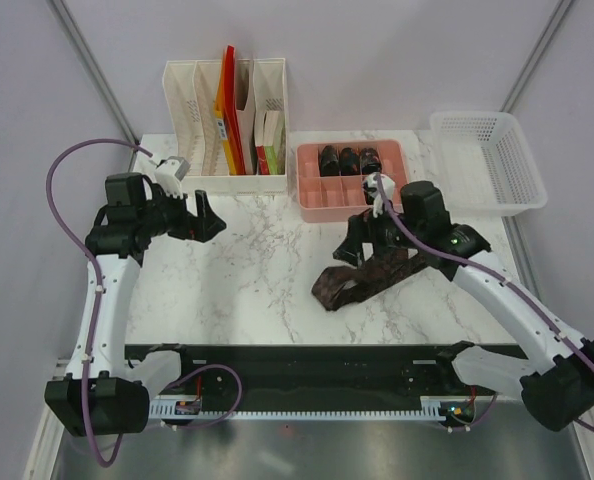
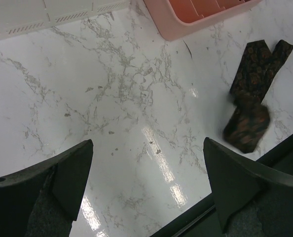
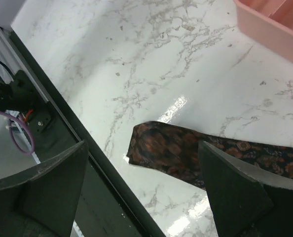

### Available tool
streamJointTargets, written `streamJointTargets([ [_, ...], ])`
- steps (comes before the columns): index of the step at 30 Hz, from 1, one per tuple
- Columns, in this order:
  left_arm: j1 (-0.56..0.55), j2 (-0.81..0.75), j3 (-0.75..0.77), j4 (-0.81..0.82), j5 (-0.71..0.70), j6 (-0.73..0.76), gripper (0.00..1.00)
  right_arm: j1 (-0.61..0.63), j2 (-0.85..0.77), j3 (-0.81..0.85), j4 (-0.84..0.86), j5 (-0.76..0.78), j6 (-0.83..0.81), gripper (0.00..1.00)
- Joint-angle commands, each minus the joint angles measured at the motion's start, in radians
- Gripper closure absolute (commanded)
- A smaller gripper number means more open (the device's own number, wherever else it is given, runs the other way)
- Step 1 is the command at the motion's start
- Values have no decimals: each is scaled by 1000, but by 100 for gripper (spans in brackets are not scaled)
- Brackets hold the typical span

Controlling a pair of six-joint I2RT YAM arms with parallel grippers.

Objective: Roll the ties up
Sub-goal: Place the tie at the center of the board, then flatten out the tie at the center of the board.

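One tie (image 1: 362, 280), dark with a reddish pattern, lies partly folded on the marble table (image 1: 257, 270) right of centre. In the right wrist view its folded middle is still dropping near the table's front edge. My right gripper (image 1: 362, 252) hovers well above it, open, with nothing between the fingers (image 3: 235, 192). Three rolled ties (image 1: 349, 160) sit in the back row of the pink tray (image 1: 312, 195). My left gripper (image 1: 215, 215) is open and empty over bare marble at the left. From the left wrist view the tie (image 2: 252, 94) lies far to the right, its lower part blurred.
A white file organiser (image 1: 227, 120) with folders stands at the back left. A white mesh basket (image 1: 489, 160) sits at the back right beside the pink tray. A black rail (image 1: 307, 365) runs along the table's near edge, close to the tie's fold.
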Motion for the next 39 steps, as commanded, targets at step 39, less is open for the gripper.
streamJointTargets([
  [39,-797,424,43,238,-64,459,24,-740,483,-32,-131,-1,-559,36],
])
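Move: The right hand is open, some 22 cm above the tie. The tie's narrow right end lies about 21 cm to its right and 2 cm ahead, and the loose left end is 4 cm back and 4 cm left. From the left hand that left end, its aim, lies about 29 cm right, 8 cm back and 23 cm below. The pink organizer's middle is about 22 cm ahead of the right hand and 1 cm right. Sweeping to its right, after a brief lift forward, the right hand travels about 25 cm and sinks some 18 cm to hover by the tie's narrow right end. The left hand swings in rightward and down, first drawing back, then easing slightly forward, and turns about 60 degrees clockwise towards the tie's left end. Both grippers narrow part-way and stay open. ##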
